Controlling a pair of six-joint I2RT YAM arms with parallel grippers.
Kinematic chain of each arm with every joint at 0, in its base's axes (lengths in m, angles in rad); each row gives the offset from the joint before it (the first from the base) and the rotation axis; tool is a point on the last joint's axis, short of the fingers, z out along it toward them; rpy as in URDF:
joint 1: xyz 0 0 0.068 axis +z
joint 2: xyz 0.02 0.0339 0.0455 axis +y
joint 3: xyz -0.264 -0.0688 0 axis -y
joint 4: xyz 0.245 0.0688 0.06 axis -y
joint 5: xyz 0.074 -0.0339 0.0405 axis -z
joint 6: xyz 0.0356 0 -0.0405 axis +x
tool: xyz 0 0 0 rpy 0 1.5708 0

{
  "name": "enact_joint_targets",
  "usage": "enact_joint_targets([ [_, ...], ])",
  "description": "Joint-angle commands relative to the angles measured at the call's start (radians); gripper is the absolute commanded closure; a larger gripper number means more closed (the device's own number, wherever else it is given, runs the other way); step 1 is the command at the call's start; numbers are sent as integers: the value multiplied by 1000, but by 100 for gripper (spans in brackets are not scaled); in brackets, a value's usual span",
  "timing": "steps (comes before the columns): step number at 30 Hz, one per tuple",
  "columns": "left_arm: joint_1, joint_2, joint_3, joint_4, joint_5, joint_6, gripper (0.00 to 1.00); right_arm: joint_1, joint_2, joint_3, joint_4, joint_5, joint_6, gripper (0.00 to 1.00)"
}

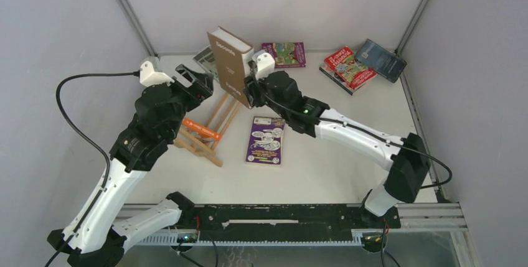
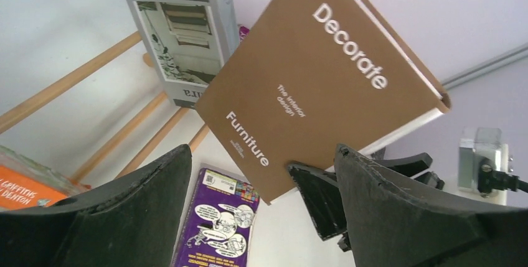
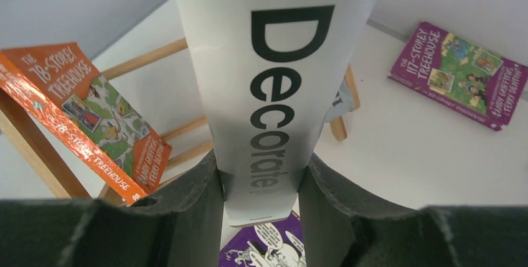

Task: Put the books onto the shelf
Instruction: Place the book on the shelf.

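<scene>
My right gripper (image 1: 248, 88) is shut on the lower end of a thick brown book (image 1: 229, 66) titled "Decorate" and holds it upright over the far end of the wooden shelf (image 1: 219, 115). The right wrist view has its grey spine (image 3: 269, 80) clamped between both fingers. My left gripper (image 1: 188, 80) is open just left of the book; nothing is between its fingers (image 2: 143, 198). An orange book (image 1: 202, 130) lies on the shelf rails. A grey-white book (image 2: 183, 37) stands on the far end of the shelf. A purple book (image 1: 266, 140) lies flat on the table.
At the back lie a purple-and-green paperback (image 1: 285, 54), a red illustrated book (image 1: 348, 68) and a dark blue book (image 1: 381, 60). Grey walls close in the table on the left, right and far sides.
</scene>
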Motion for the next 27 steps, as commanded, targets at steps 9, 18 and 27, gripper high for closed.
enact_joint_targets([
  [9,5,-19,41,4,-82,-35,12,-12,238,353,-173,-98,-158,95],
  [18,4,-21,9,55,-96,-35,12,-70,449,646,-342,-156,-214,96],
  [27,4,-11,-11,101,-83,-36,12,-118,569,766,-415,-165,-244,96],
])
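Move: My right hand already grips the brown Decorate book by its spine. The free shelf space just on the near side of the grey book lies about 13 cm ahead, 11 cm to the left and 15 cm below. The grey book is roughly 17 cm ahead and 12 cm left, the orange book some 5 cm back and 18 cm left. The purple comic lies 6 cm back, 3 cm left, on the table. From my left hand that free space is about 19 cm ahead, 3 cm right and well below. I swing the brown book left with my right hand first, then push mostly forward, sinking all the way, about 9 cm forward and 6 cm each left and down, in towards the shelf space beside the grey book. Meanwhile I roll the wrist some 20 degrees, its left side dipping, and keep the spine pinched. ##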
